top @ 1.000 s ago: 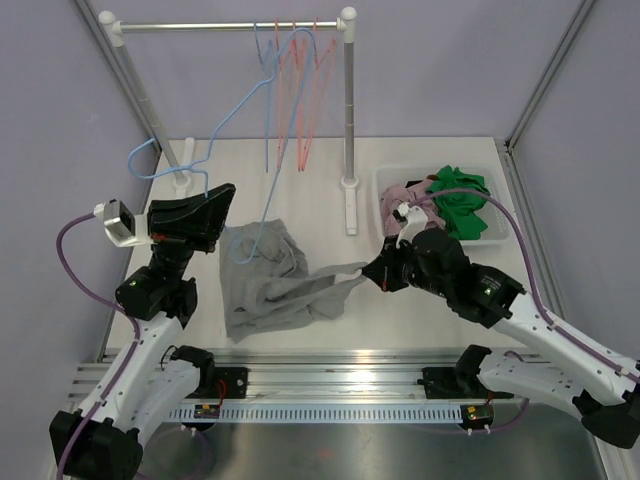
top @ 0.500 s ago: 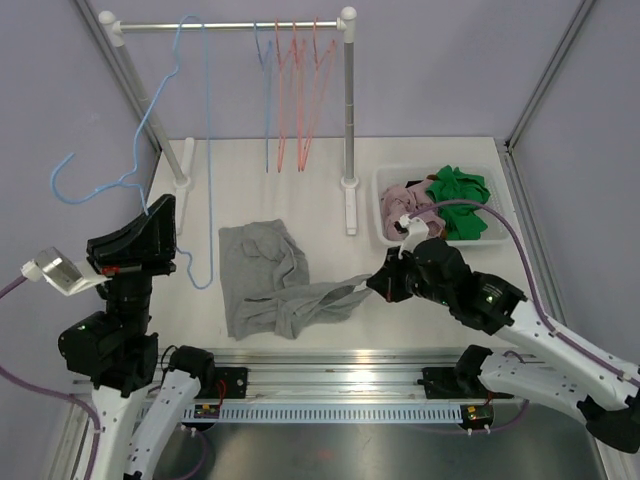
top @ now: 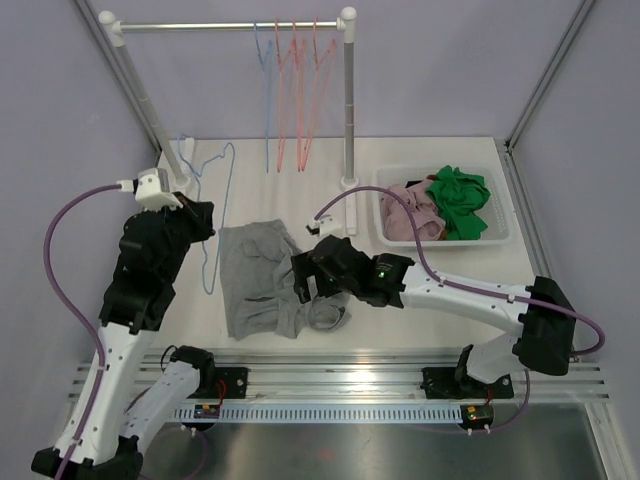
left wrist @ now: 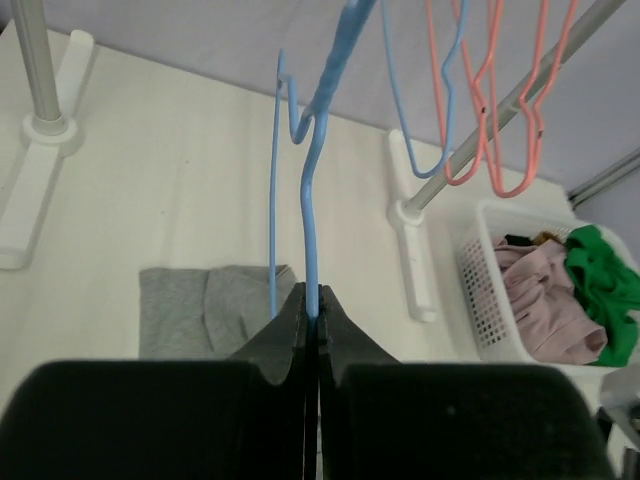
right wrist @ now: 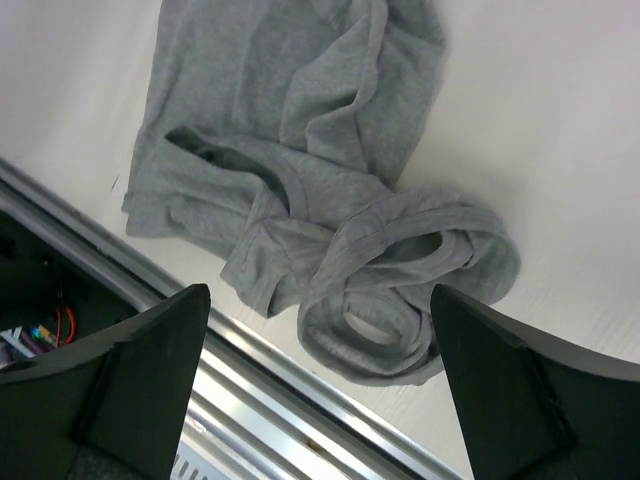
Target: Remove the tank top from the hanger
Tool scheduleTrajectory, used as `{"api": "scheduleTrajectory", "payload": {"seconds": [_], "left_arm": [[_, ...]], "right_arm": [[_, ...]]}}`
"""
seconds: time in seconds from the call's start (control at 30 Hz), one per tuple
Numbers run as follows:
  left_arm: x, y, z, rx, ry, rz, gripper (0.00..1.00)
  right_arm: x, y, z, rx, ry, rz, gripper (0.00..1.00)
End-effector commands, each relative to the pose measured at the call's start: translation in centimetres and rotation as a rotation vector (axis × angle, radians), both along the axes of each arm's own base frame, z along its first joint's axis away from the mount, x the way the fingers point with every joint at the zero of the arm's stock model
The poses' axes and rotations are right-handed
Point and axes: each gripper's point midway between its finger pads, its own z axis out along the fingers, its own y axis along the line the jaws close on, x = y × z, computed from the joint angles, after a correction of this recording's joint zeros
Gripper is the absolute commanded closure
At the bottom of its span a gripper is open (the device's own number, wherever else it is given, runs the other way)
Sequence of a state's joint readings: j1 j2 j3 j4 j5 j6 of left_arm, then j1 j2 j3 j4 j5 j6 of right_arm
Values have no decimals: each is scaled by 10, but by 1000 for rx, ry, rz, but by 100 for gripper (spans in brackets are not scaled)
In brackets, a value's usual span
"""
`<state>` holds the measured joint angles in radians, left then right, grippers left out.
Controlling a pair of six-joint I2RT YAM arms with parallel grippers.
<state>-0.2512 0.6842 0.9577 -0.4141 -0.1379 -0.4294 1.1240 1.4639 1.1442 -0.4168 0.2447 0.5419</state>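
Note:
The grey tank top (top: 255, 280) lies crumpled on the table, off the hanger. The blue wire hanger (top: 222, 205) is to its left, tilted, with its hook toward the rack's left post. My left gripper (top: 200, 222) is shut on the hanger's wire; in the left wrist view the jaws (left wrist: 312, 300) pinch the blue wire (left wrist: 310, 190), with the tank top (left wrist: 200, 310) below. My right gripper (top: 308, 278) hovers over the tank top's right side, open and empty. The right wrist view shows its fingers (right wrist: 318, 292) spread wide above the bunched straps (right wrist: 400, 260).
A clothes rack (top: 347, 120) at the back carries pink and blue hangers (top: 295, 90). A white basket (top: 505, 235) with pink and green clothes stands at the right. The metal rail (top: 330, 375) runs along the near table edge.
My left arm swung the blue hanger from high at the far left down beside the tank top. My right gripper let go of the strap, moved left over the garment and opened.

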Motion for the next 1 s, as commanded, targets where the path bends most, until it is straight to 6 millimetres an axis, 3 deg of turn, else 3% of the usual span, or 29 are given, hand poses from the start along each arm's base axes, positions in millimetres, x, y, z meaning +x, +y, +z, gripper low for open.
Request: {"api": "scheduleTrajectory", "payload": {"seconds": [0.0,0.03,0.07,0.13,0.17,0.23,0.27,0.37,0.4,0.43,0.47,0.5,0.57,0.63,0.7,0.73,0.87,0.9,0.97], "left_arm": [[16,1,39,68,-31,-13,100],[18,0,56,70,-56,-22,100],[31,-1,50,92,-21,-24,100],[42,-3,62,99,-40,-37,100],[44,-4,82,98,-77,-42,100],[65,-12,82,114,-49,-77,100],[67,-14,105,115,-84,-84,100],[102,-19,104,156,-35,-93,100],[107,-19,128,163,-81,-90,100],[127,-20,117,178,-43,-87,100],[134,-19,118,188,-35,-79,100],[138,-16,139,200,-77,-67,100],[164,-14,127,217,-25,-50,100],[175,-10,145,231,-61,-30,100],[195,-12,137,245,-53,-39,100],[197,-12,153,244,-90,-30,100],[225,-15,147,242,-87,-41,100],[237,-15,136,238,-65,-45,100],[243,-15,133,229,-58,-44,100]], "right_arm": [[17,-16,52,113,-125,-131,0],[17,-22,56,124,-130,-146,1],[13,-32,63,144,-140,-153,0],[7,-41,68,164,-141,-145,1],[2,-46,63,163,-132,-135,1],[-5,-57,75,209,-145,-127,0],[-9,-66,77,224,-151,-125,1],[-15,-82,83,252,-168,-134,1],[-18,-86,82,251,-166,-131,1],[-19,-89,82,255,-166,-132,1],[-22,-92,81,254,-165,-129,0],[-24,-97,83,259,-168,-128,1],[-26,-103,81,256,-170,-126,0],[-28,-109,83,252,-181,-126,0],[-28,-114,85,247,-192,-129,1],[-28,-115,86,245,-198,-123,1],[-29,-117,85,240,-210,-116,1],[-28,-116,85,245,-213,-113,1],[-29,-113,77,226,-212,-94,0]]}}
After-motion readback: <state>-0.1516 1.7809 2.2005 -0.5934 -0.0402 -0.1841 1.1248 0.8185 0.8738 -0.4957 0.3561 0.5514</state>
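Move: The left hand, already gripping the empty blue hanger, has the middle of the rack bar about 26 cm ahead, 9 cm right and 27 cm above. The other blue hanger hangs about 24 cm ahead, 14 cm right and 15 cm up, the pink hangers some 7 cm farther right. The grey tank top lies roughly 7 cm left, 2 cm ahead and 12 cm below the open right hand; the basket sits 22 cm ahead and 31 cm right, 11 cm lower. Left carries the gripped hanger 24 cm forward and 11 cm up towards the bar; open right retreats right and up. ##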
